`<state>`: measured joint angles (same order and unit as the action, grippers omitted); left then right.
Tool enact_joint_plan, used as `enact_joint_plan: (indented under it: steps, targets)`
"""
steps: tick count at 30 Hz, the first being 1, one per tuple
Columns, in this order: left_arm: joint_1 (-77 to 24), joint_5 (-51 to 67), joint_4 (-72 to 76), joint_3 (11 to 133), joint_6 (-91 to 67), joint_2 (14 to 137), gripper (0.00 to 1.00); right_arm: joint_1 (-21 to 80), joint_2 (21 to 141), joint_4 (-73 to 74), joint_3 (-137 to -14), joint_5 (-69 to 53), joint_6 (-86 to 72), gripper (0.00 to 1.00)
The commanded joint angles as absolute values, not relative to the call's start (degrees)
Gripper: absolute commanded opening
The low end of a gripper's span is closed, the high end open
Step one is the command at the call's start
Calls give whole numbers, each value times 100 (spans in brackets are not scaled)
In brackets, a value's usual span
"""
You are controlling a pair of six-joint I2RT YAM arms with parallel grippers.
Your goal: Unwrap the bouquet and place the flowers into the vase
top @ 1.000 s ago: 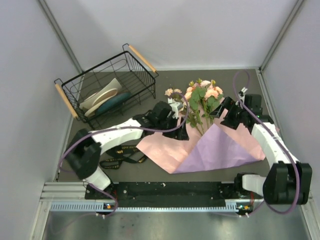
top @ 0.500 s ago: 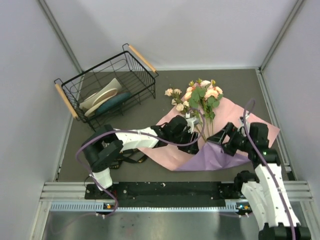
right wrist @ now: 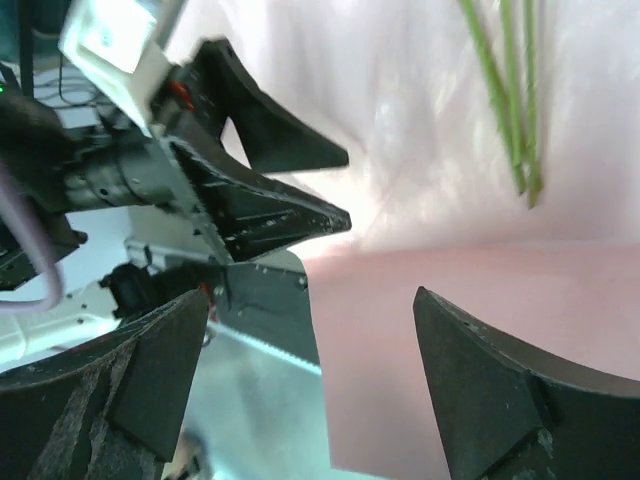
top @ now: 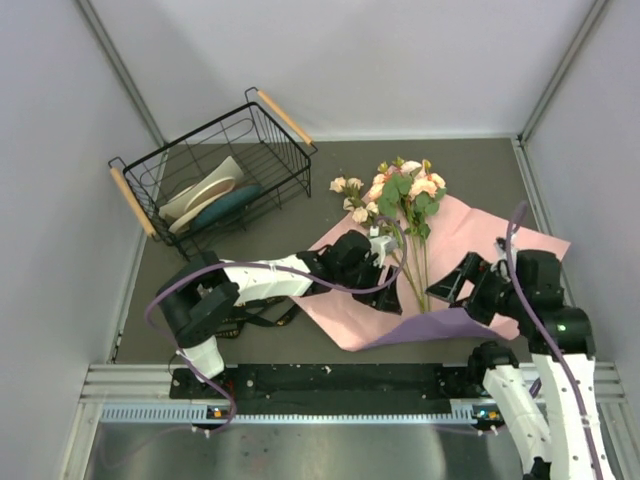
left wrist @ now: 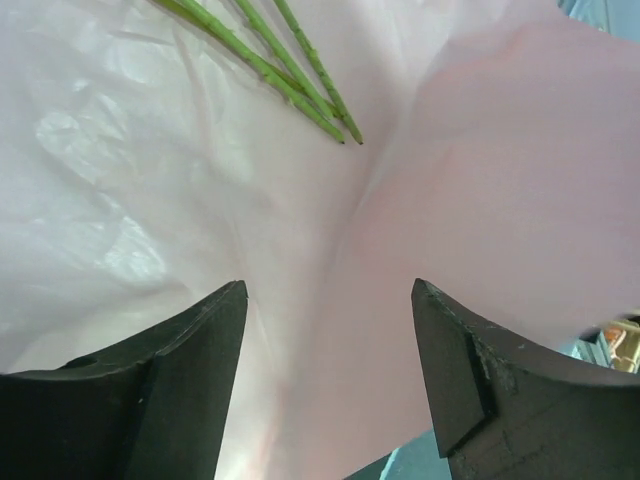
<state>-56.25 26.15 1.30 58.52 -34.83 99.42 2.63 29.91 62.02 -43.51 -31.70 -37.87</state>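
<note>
The bouquet's paper (top: 470, 235) lies spread out, pink side up, with a purple strip along its near edge. The flowers (top: 405, 190) rest on it, peach and pink heads toward the back, thin green stems (top: 425, 285) pointing to the front. My left gripper (top: 390, 295) hovers open over the pink paper (left wrist: 330, 200), just left of the stem ends (left wrist: 270, 70). My right gripper (top: 462, 283) is open too, just right of the stems (right wrist: 510, 110) and facing the left gripper (right wrist: 250, 190). Neither holds anything. The vase is out of view.
A black wire basket (top: 290, 150) with wooden handles stands at the back left and holds flat white and teal items. A black ribbon (top: 240, 318) lies on the dark mat by the left arm. Grey walls close in the sides and back.
The right arm pulled back from the flower heads to the front right. The paper's right flap folded out flat. The left gripper moved onto the paper and narrowed.
</note>
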Motion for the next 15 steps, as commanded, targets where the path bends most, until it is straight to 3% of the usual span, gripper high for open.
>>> enact_joint_plan:
  steps: [1, 7, 10, 15]
  targets:
    - [-5634, 3014, 343, 6117, -3428, 9975, 71, 290, 2935, 7433, -5534, -1612, -3007, 85]
    - [-5695, 3471, 474, 6082, -3305, 10081, 62, 290, 2892, 7568, -5784, -879, -2830, 87]
    - [-5862, 3533, 615, 5994, -3418, 10064, 55, 290, 2970, 6954, -5530, -1176, -3083, 87]
    - [-6310, 3428, 756, 5906, -3586, 10090, 51, 290, 3497, 5793, -4984, -2195, -3348, 86]
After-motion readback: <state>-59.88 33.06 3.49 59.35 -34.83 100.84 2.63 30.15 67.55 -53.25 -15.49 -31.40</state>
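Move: Just right of the open left fingers, about 7 cm off, 1 cm back and 5 cm lower, lie the cut ends of the flower stems; the main blossoms are some 29 cm ahead and 3 cm to the right, and the paper's turned-up near edge is about 5 cm back and 7 cm right. From the right hand the stem ends are roughly 2 cm ahead, level sideways and 13 cm below. Drawing back about 4 cm towards the near edge of the paper, speeding up as it goes, the left hand also slips nearly 2 cm right, its fingers closing partway and its wrist turning some 10 degrees clockwise. The right hand, fingers still wide open, rises and swings about 5 cm right, away from the stem ends, rolling its left side down, then sinks a little. ##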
